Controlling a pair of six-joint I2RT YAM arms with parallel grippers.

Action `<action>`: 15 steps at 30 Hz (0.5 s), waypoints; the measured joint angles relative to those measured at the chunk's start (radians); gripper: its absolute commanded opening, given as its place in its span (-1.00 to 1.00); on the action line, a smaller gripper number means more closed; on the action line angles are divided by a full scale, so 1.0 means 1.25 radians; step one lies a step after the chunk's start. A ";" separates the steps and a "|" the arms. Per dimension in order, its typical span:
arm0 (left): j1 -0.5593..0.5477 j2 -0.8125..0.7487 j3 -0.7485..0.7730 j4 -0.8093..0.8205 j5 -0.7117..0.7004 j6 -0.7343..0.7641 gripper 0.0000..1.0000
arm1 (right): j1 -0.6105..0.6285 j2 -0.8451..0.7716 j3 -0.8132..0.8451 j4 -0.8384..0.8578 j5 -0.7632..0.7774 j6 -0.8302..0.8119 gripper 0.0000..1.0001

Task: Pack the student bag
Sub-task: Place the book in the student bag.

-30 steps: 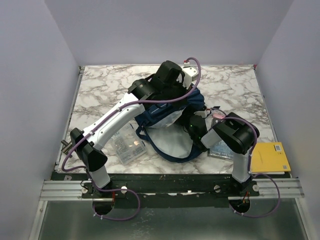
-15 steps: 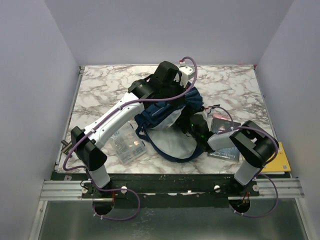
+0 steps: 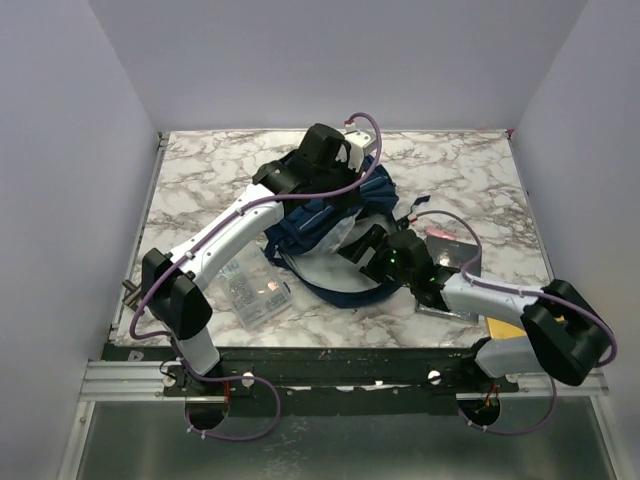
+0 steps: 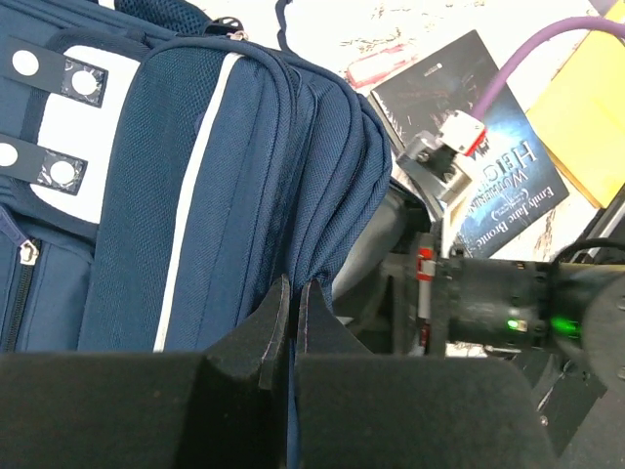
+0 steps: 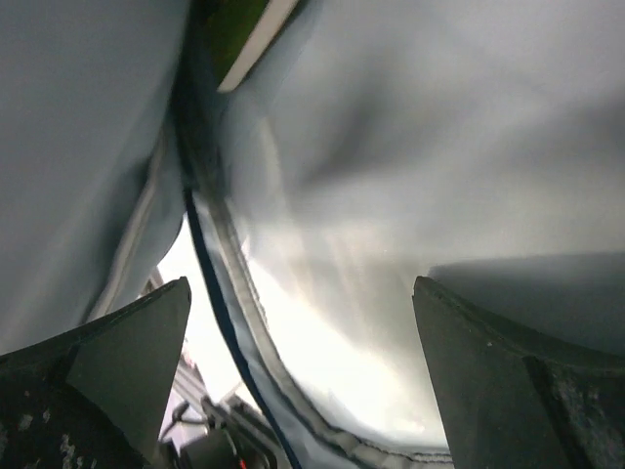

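Note:
The student bag [image 3: 318, 222], navy with pale grey lining, lies in the middle of the table with its mouth toward the right arm. My left gripper [image 3: 335, 172] is over its far side. In the left wrist view the left gripper [image 4: 294, 311] is shut on a fold of the student bag's [image 4: 195, 186] blue fabric edge and holds it up. My right gripper [image 3: 368, 256] reaches into the mouth. In the right wrist view the right gripper [image 5: 303, 337] stands wide open inside the grey lining [image 5: 410, 147] with nothing between its fingers. A green-edged flat thing [image 5: 239, 29] shows deeper in.
A small clear plastic box [image 3: 255, 290] lies left of the bag. A dark book [image 3: 452, 262] lies under the right arm, also seen as the dark book [image 4: 488, 161] in the left wrist view, beside a yellow book [image 4: 586, 117] and a small pink item [image 4: 376, 66].
My right gripper has gone from nearly shut to wide open, and the right arm has moved level toward the front in the bag's mouth. The left gripper keeps its hold, shifted slightly up and left.

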 measured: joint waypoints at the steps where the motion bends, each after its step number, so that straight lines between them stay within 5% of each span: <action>1: 0.002 -0.001 -0.006 0.006 0.003 -0.002 -1.00 | 0.000 -0.026 -0.002 -0.017 -0.013 -0.018 1.00; 8: 0.005 -0.021 -0.043 0.042 0.015 -0.002 -1.00 | 0.004 -0.246 -0.028 -0.157 -0.057 -0.156 1.00; 15: 0.015 -0.026 -0.114 0.096 0.014 -0.002 -1.00 | 0.004 -0.423 0.070 -0.413 0.041 -0.307 0.99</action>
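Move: The dark book still on the table lies about 20 cm to the right of the right hand, 6 cm back and 8 cm below; the pink item is about 18 cm right and 4 cm ahead. The green-edged book already in the student bag is some 14 cm ahead and 2 cm left, about level. From the left hand, holding the bag's edge, the bag mouth lies about 9 cm back, 3 cm left and 20 cm below. Fingers open, the right hand rises some 10 cm rightward and back; the left lowers the pinched bag edge slightly. ##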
